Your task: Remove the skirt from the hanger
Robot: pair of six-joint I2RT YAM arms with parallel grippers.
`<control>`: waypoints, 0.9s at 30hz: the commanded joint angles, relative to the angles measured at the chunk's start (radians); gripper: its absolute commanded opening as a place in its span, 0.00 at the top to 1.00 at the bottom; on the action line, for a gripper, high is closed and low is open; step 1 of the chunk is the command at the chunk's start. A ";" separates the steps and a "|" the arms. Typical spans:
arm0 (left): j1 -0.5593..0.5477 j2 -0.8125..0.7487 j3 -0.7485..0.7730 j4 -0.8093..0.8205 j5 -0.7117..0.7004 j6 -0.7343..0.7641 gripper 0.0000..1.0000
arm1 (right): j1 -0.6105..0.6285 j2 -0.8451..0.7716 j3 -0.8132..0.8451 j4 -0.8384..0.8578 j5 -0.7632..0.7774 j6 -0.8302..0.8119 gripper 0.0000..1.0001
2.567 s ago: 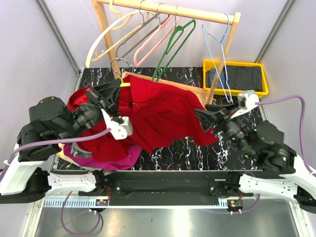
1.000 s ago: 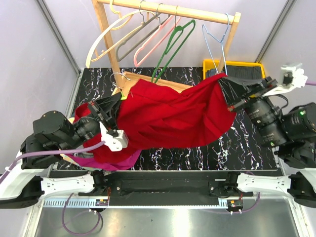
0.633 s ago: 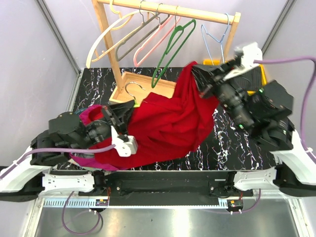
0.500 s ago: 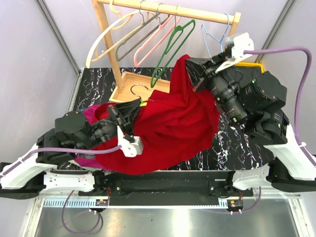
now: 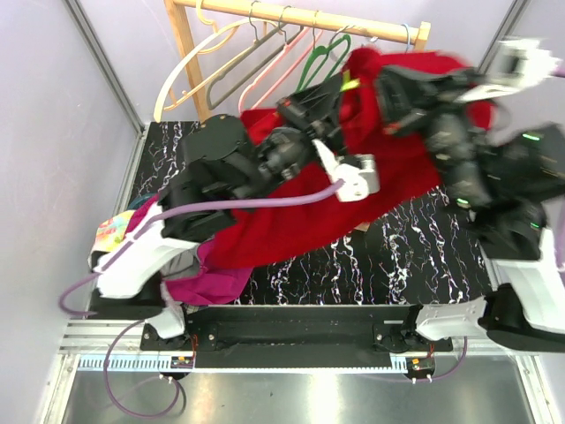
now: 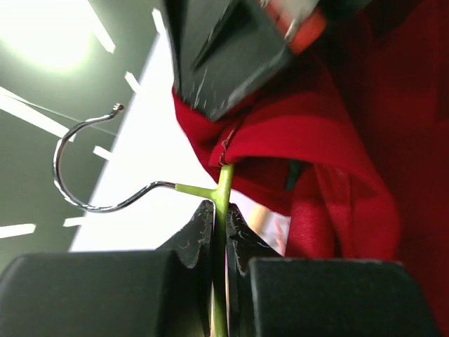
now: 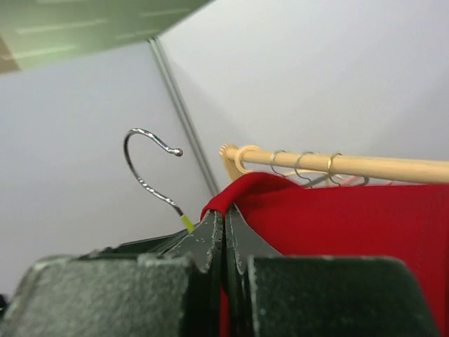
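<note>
The red skirt (image 5: pixel 291 225) hangs in the air between both raised arms, its lower part draping toward the table. My left gripper (image 6: pixel 219 210) is shut on the lime-green stem of the hanger (image 6: pixel 223 188), whose metal hook (image 6: pixel 70 189) curls to the left. In the top view that gripper (image 5: pixel 328 99) sits high by the rack. My right gripper (image 7: pixel 224 219) is shut on a fold of the skirt (image 7: pixel 337 217), just beside the hanger hook (image 7: pixel 144 175). In the left wrist view the right fingers (image 6: pixel 217 63) pinch the skirt edge right above the hanger stem.
A wooden rack rail (image 5: pixel 300 18) with several empty hangers (image 5: pixel 256 66) stands right behind the grippers. A magenta cloth pile (image 5: pixel 216 283) and a colourful cloth (image 5: pixel 115 231) lie at the left of the marble table (image 5: pixel 406 265).
Both arms have risen from the table toward the rack, carrying the skirt and hanger up. The left gripper swung up and right; the right gripper stays close above it.
</note>
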 commanded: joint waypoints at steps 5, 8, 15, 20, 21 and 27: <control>-0.085 -0.335 -0.423 0.280 -0.017 -0.054 1.00 | 0.024 -0.065 -0.177 0.020 -0.157 0.136 1.00; -0.111 -0.521 -0.743 0.288 -0.124 -0.140 1.00 | 0.022 -0.080 -0.199 0.030 -0.159 0.137 1.00; -0.108 -0.674 -0.870 0.003 -0.106 -0.202 1.00 | 0.004 -0.088 -0.234 0.039 -0.163 0.161 1.00; -0.108 -0.629 -0.812 0.003 -0.124 -0.206 1.00 | 0.001 -0.071 -0.260 0.037 -0.197 0.199 1.00; -0.108 -0.629 -0.821 -0.003 -0.123 -0.206 1.00 | 0.001 -0.069 -0.257 0.042 -0.200 0.204 1.00; -0.105 -0.748 -1.017 -0.160 -0.116 -0.194 1.00 | 0.001 -0.135 -0.193 0.053 -0.127 0.111 1.00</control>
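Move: Bunched in the right fingers, the held edge of the red skirt is about 5 cm to the right of the left hand, level with it in depth and height; from the right hand, the lime hanger's neck, held by the left, is about 5 cm to the left. A green hanger hangs some 15 cm ahead of the left hand, 3 cm left and 8 cm lower. The clothes pile lies roughly 27 cm left and 50 cm below it. Swinging the lime hanger away from the skirt edge in the right grip, the left hand edges back and a little right, then sweeps down about 17 cm and left 11 towards the clothes pile, tipping down some 15 degrees. The right hand keeps its pinch on the skirt, dips back briefly, then returns forward while sinking 9 cm and drifting left 6, turning counter-clockwise. Both grips stay shut. ##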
